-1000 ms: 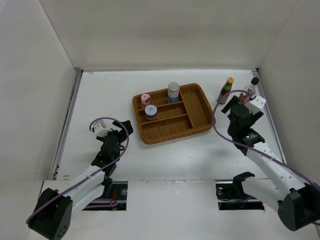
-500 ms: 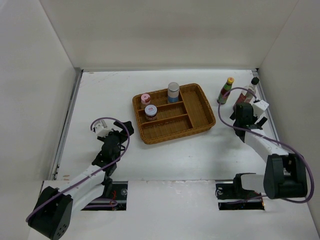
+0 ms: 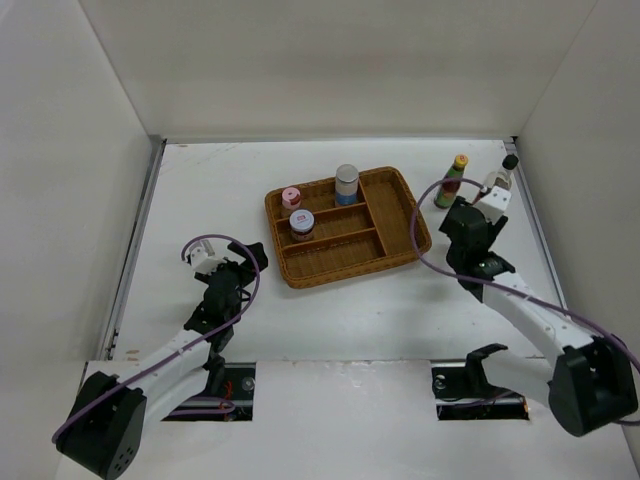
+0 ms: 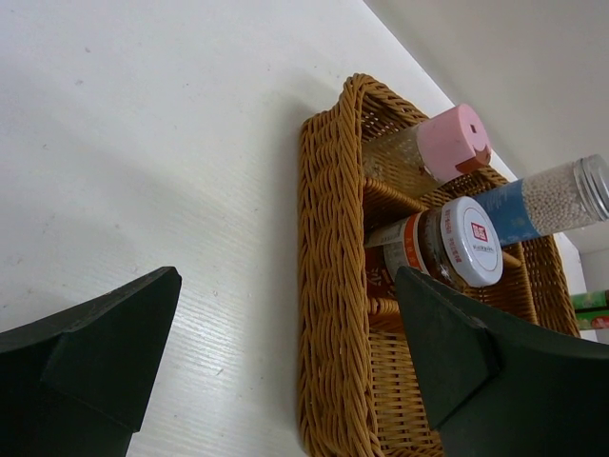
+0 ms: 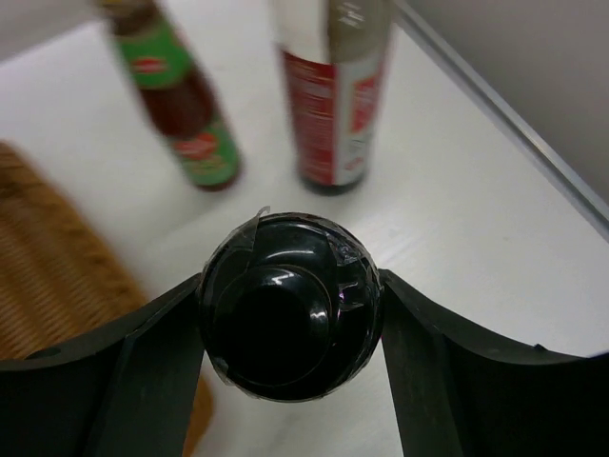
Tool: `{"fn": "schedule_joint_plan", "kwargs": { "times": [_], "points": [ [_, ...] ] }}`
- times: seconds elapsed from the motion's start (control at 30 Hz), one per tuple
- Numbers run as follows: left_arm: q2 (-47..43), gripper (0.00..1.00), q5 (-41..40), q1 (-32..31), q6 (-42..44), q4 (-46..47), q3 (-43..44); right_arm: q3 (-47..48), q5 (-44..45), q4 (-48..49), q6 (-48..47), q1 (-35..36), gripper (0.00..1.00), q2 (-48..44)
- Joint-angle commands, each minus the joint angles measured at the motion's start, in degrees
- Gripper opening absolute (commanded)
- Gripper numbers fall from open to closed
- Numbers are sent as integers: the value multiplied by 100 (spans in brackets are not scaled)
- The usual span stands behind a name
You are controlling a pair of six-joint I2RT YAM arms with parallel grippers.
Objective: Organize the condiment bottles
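My right gripper (image 3: 465,222) is shut on the dark shaker (image 5: 290,305), whose round black top fills the gap between the fingers (image 5: 143,362). Just beyond it stand the slim green yellow-capped bottle (image 3: 452,182) and the tall dark-red black-capped bottle (image 3: 498,183); both also show in the right wrist view, the green bottle (image 5: 176,95) and the dark-red bottle (image 5: 333,105). The pink-lidded jar (image 3: 291,197), white-lidded jar (image 3: 301,224) and grey-capped blue-label jar (image 3: 346,184) stand in the wicker tray (image 3: 400,215). My left gripper (image 3: 245,255) is open and empty, left of the tray.
The tray's front long compartment and right compartment hold nothing. The tray's left wall (image 4: 333,286) lies just beyond my left fingers. White walls close in the table at the left, back and right; the raised right edge (image 5: 514,133) runs close to the bottles.
My right gripper has swung left, away from the right wall and toward the tray's right end, with the shaker in it. The left arm has not moved.
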Motion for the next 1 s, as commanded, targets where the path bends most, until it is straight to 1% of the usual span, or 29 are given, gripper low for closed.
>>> {"fn": "schedule_joint_plan", "kwargs": {
  "times": [0.0,0.1,0.2,0.27,0.4,0.5,0.57,0.83,0.9,0.93,0.97],
  "points": [
    [-36,100,25,3,-49,248,54,491,344,576,-309,844,57,-363],
    [9,100,42,-15,-49,257,72,1027,-218,698,-151,1574,56,75],
    [-105,100,42,20,-49,257,37,1677,-657,918,16,2225,56,882],
    [-105,100,33,38,-49,248,28,2160,-904,1041,-1,2559,57,1506],
    [-132,100,51,29,-40,239,28,3004,-1063,1165,-97,3008,57,2597],
    [-123,100,16,47,-40,256,10,3418,-1124,1174,-124,3193,58,3186],
    [-88,100,51,47,-40,257,19,3524,-1168,1182,-115,3246,58,3442],
    [-97,100,51,21,-40,257,28,3648,-993,1130,-45,3325,58,4145],
    [-140,100,51,29,-40,257,19,3639,-993,1121,-10,3325,61,4277],
    [-141,100,51,38,-40,257,10,3639,-1019,1095,34,3325,64,4330],
    [-106,100,51,47,-40,257,10,3656,-1028,1051,60,3325,69,4365]
  ]
}}
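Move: The right hand already holds the black-capped bottle. Its slot in the wicker tray, just right of the white-lidded jar, lies about 35 cm left, 6 ahead and 10 below. That jar is some 42 cm left and 5 ahead, the pink-capped bottle 43 left and 10 ahead, the blue-banded jar 31 left and 12 ahead. The green bottle stands 12 cm ahead and 3 left. From the left hand the slot is roughly 23 cm right, 10 ahead. Swinging left by about 35 cm and slightly forward, the right hand carries the black-capped bottle in an arc over the tray. It first rises some 7 cm, then sinks about 11 towards the slot beside the white-lidded jar, turning about 45 degrees counter-clockwise on the way. The fingers keep their hold on the bottle. ##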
